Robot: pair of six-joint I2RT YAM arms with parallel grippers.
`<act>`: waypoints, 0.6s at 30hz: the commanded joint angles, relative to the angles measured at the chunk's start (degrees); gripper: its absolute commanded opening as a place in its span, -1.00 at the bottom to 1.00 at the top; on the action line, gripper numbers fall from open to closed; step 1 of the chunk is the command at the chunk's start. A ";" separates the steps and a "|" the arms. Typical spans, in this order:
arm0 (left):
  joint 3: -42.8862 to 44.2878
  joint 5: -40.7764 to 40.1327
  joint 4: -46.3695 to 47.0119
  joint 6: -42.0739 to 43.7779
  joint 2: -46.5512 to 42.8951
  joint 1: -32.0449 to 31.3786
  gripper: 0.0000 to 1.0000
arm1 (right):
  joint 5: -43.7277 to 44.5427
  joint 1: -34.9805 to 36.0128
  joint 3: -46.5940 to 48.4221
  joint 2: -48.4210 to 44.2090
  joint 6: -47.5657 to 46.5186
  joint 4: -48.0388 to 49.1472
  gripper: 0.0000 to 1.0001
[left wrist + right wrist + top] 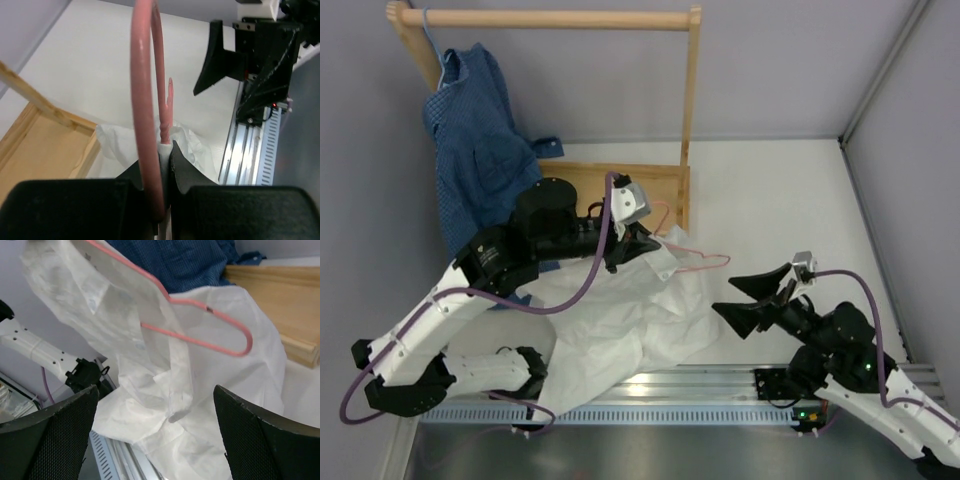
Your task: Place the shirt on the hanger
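Observation:
The white shirt [620,325] hangs crumpled from my left gripper [655,245] down to the table's front edge. The left jaws are shut on a fold of the shirt [195,145] together with the pink wire hanger [142,100]. The hanger's loop [705,262] sticks out to the right of the shirt's collar. In the right wrist view the hanger [200,305] lies partly under the shirt's fabric [150,365]. My right gripper [724,296] is wide open and empty, just right of the shirt and pointing at it [155,388].
A wooden clothes rack [690,110] stands at the back on a wooden base [650,180]. A blue checked shirt [475,150] hangs from its left end. A metal rail [700,385] runs along the near edge. Grey walls enclose the table.

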 commanded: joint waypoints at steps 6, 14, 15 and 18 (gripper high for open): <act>-4.81 -16.71 14.92 -13.10 -4.72 -0.01 -1.00 | 3.84 0.53 -5.56 7.88 10.48 13.22 0.53; -6.22 -16.54 16.06 -17.85 -6.48 -0.01 -1.00 | 6.02 0.44 -4.34 25.81 7.42 27.23 0.01; -6.31 -16.45 15.98 -17.94 -6.65 0.08 -1.00 | 7.26 0.36 -4.16 27.04 6.97 27.67 -0.04; -6.48 -16.01 15.98 -19.08 -7.36 -0.01 -1.00 | 8.85 0.27 -4.86 30.30 4.07 32.67 -0.18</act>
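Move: The shirt's free front edge, a folded strip hanging below the hanger, lies about 8 cm ahead of the right hand, 8 cm to its left and 9 cm lower. The hanger's free end is about 7 cm ahead, 2 cm left and 2 cm above; the collar in the left fingers is some 10 cm ahead, 14 cm left and 7 cm higher. From the left hand, the free edge lies about 3 cm back, 6 cm right and 16 cm below. The shirt's free front edge is approached by the right hand, which sinks about 8 cm under the hanger's end while going forward and left, tipping slightly down as its wide-open fingers close to under half and come to either side of the strip. Still pinching hanger and collar, the left hand eases forward with a little left and up, turning some 20 degrees counter-clockwise, then nearly stops. ##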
